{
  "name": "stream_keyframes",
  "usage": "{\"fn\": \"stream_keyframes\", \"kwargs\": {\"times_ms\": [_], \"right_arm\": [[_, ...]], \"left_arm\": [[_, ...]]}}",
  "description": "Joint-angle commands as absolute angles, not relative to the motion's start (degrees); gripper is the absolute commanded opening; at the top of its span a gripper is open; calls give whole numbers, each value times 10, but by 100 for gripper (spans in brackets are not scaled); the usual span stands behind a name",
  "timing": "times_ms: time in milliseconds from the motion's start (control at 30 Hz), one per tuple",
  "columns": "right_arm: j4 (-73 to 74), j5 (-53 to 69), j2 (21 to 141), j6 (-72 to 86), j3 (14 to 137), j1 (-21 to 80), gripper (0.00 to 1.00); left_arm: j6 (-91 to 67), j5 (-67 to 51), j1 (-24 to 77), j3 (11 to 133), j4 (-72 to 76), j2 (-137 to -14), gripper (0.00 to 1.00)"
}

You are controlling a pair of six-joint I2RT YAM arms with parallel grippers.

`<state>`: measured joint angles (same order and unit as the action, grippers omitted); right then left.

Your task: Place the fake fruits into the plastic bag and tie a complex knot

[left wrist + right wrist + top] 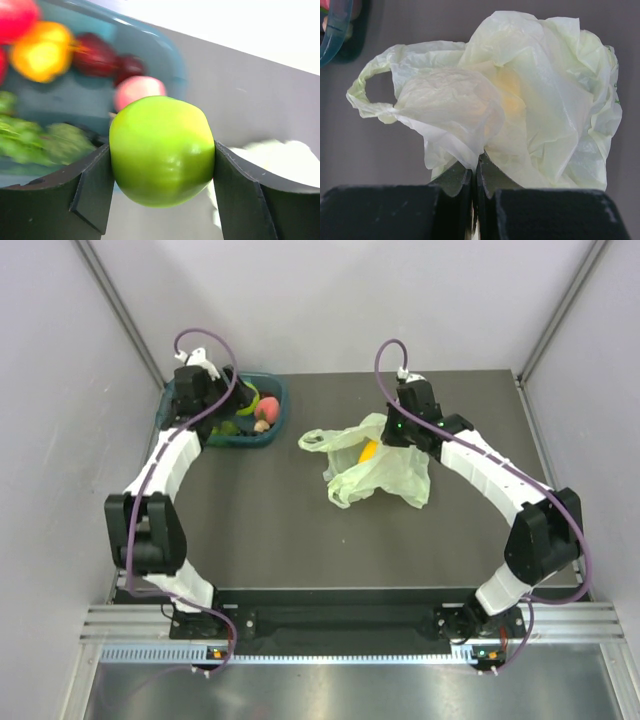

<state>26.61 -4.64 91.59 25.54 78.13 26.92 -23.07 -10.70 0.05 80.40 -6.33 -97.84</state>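
Note:
My left gripper (161, 167) is shut on a glossy green apple (162, 150), one of the fake fruits, which hangs just above the edge of the teal basket (150, 47). In the top view this gripper (243, 408) sits over the basket (268, 438). Still in the basket are an orange-yellow fruit (40, 52), a dark red one (97, 55), a pink one (137, 90) and green grapes (45, 142). The pale-green plastic bag (385, 468) lies crumpled mid-table with a yellow fruit (368, 450) inside. My right gripper (476, 167) is shut on a fold of the bag (530, 90). No knot shows.
One loop handle (370, 95) of the bag sticks out to the left toward the basket's rim (335, 25). Dark tabletop (280, 530) lies between the basket and the bag. Grey walls enclose the table on three sides.

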Motion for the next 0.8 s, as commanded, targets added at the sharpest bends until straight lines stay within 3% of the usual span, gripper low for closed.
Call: {"fn": "stream_keyframes", "kwargs": {"times_ms": [0, 300, 767], "right_arm": [[260, -50, 915, 244, 816, 262, 0], [263, -44, 905, 245, 816, 263, 0], [269, -23, 880, 254, 811, 263, 0]], "left_arm": [[-269, -160, 39, 726, 29, -902, 45], [-285, -130, 211, 595, 75, -789, 45], [-294, -107, 330, 659, 143, -958, 40]]}}
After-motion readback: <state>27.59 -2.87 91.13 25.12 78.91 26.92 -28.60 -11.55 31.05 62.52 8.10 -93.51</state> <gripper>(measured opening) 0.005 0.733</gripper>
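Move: The open mouth of the plastic bag, where the green fruit in the left fingers is headed, lies about 27 cm to the left hand's right, 9 cm back and 11 cm below. The yellow fruit inside is some 30 cm right, 4 cm back and 16 cm down; the bag's loop handle is roughly 15 cm right, level fore-and-aft and 15 cm lower. From the right hand, the mouth is about 8 cm left, 2 cm ahead and 7 cm below. The green fruit, still gripped by the left hand, is carried quickly out over the bin's near edge to the bag's mouth, some 25 cm right and 13 cm back, the hand turning about 30 degrees clockwise. After a slight rise and a nearly level sweep, the backward travel stops and the hand goes on right and down into the opening. The right hand stays put, keeping the bag's rim pinched. ##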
